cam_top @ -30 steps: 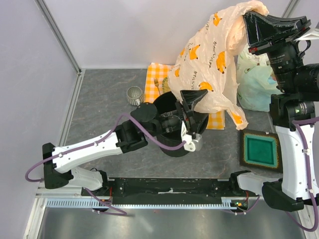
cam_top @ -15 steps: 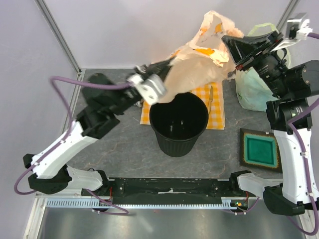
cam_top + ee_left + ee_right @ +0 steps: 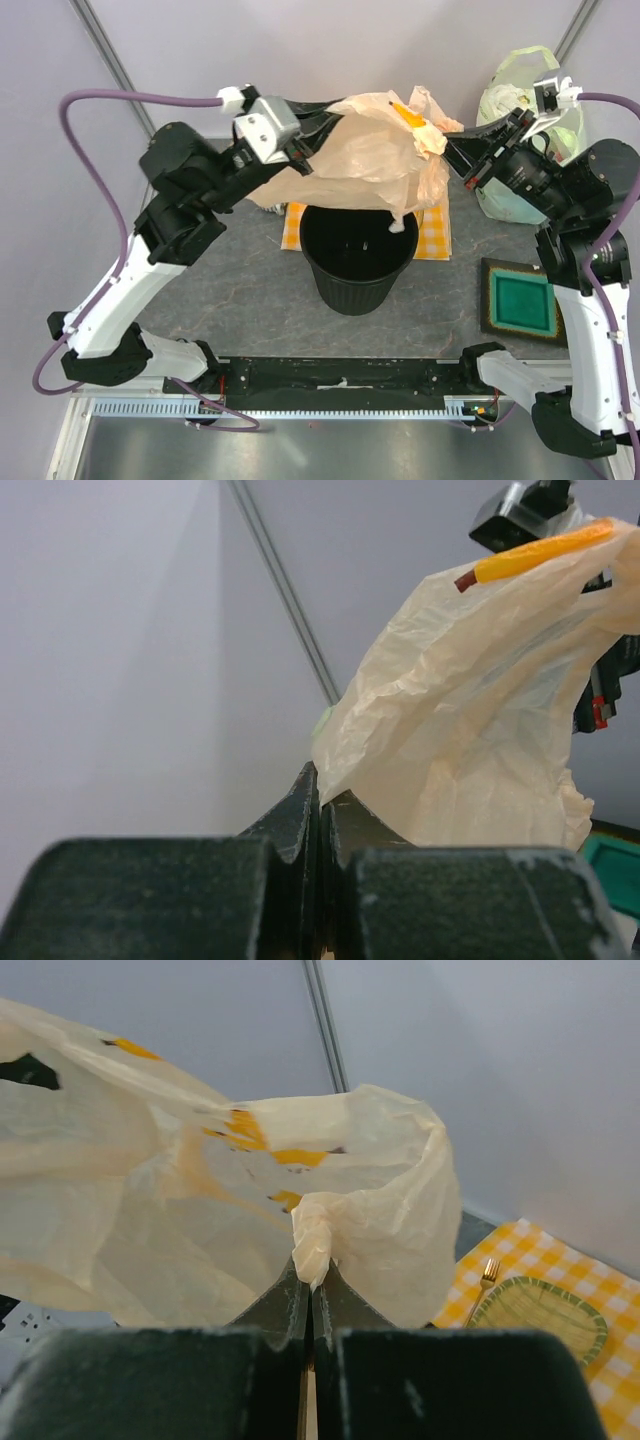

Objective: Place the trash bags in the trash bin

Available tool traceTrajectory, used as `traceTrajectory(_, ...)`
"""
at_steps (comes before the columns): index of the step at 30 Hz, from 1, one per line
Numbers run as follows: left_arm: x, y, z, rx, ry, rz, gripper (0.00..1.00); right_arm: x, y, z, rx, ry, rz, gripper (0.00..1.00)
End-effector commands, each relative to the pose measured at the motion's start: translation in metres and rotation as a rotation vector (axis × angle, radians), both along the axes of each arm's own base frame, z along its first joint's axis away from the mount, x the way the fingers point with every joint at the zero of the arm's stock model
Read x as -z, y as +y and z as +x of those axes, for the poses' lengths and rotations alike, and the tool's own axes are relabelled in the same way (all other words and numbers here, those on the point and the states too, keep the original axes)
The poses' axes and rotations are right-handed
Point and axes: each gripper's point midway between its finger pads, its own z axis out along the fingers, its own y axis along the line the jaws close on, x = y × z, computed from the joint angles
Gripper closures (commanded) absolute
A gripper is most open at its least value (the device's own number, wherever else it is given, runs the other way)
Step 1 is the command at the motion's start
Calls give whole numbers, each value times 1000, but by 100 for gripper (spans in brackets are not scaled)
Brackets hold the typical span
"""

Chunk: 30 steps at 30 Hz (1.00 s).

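The pale peach trash bag (image 3: 365, 155) with yellow prints hangs stretched in the air between both grippers, right above the black trash bin (image 3: 358, 245). My left gripper (image 3: 318, 118) is shut on the bag's left edge; in the left wrist view the film (image 3: 470, 720) runs out from the shut fingertips (image 3: 320, 798). My right gripper (image 3: 448, 148) is shut on a twisted bunch of the bag (image 3: 312, 1235) at its right end. A flap of the bag dangles over the bin's open mouth. The bin stands upright on the table.
A yellow checked cloth (image 3: 436, 232) lies behind the bin, with a fork (image 3: 487, 1272) and a woven green-rimmed plate (image 3: 540, 1315) on it. A pale green plastic bag (image 3: 510, 100) sits at the back right. A dark tray with a green inside (image 3: 523, 299) lies right of the bin.
My left gripper has closed on the bag's left edge and risen up and back. The right gripper came down and left, so the bag now spreads flat over the bin.
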Motion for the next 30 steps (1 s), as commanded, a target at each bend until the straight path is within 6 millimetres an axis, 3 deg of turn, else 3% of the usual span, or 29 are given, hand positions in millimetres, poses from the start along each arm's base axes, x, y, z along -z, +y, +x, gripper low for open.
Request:
traceTrajectory(1,7,-14,-4,85,83,-8,98,-5,-6,-31,2,-15,-37,100)
traceTrajectory(6,5,-22,-8,141,107,-16,98,-1,-11,-54,2,11,-59,100)
traceTrajectory(11,27,-37,-14,226,224,18,98,1,-11,-81,-43,-18,-136,100)
traceTrajectory(14,37,-45,-23,293,273,33,98,-1,-21,-89,14,-13,-165,100)
traceTrajectory(16,45,-49,-19,294,324,31,98,8,-19,-92,-8,35,-166,100)
traceTrajectory(21,97,-65,-7,289,514,68,98,34,-25,-62,75,127,-159,100)
traceTrajectory(22,119,-65,-1,267,546,91,98,31,-25,-56,83,116,-149,100)
traceTrajectory(26,156,-53,25,223,646,128,98,41,-24,-31,114,146,-113,100)
traceTrajectory(29,149,-27,38,237,672,171,59,44,-30,-18,171,147,-123,100)
traceTrajectory(30,145,-20,38,239,651,192,30,45,-32,-16,186,149,-123,100)
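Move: Both hands hold the empty peach bag stretched high over the trash bin. The bin's mouth lies about 57 cm below the left hand, some 4 cm ahead and 6 cm to its right. From the right hand the mouth is about 48 cm below, 5 cm to the left and 1 cm ahead. The checkered cloth lies some 23 cm ahead of the right hand, 1 cm to its left and 79 cm down; the full bag lies about 32 cm ahead, 37 cm right and 64 cm down. The left hand brings its side of the bag down about 18 cm towards the bin, slowly at first and then in a fast drop, easing about 5 cm right and finally forward while its fingers tip down by nearly 40 degrees and part slightly at the very end, the bag still between or against them. The right hand keeps its pinch on the bag's other side, pulls it back some 9 cm at nearly the same height, then turns and comes forward again by more than half of that, sinking about 5 cm. ##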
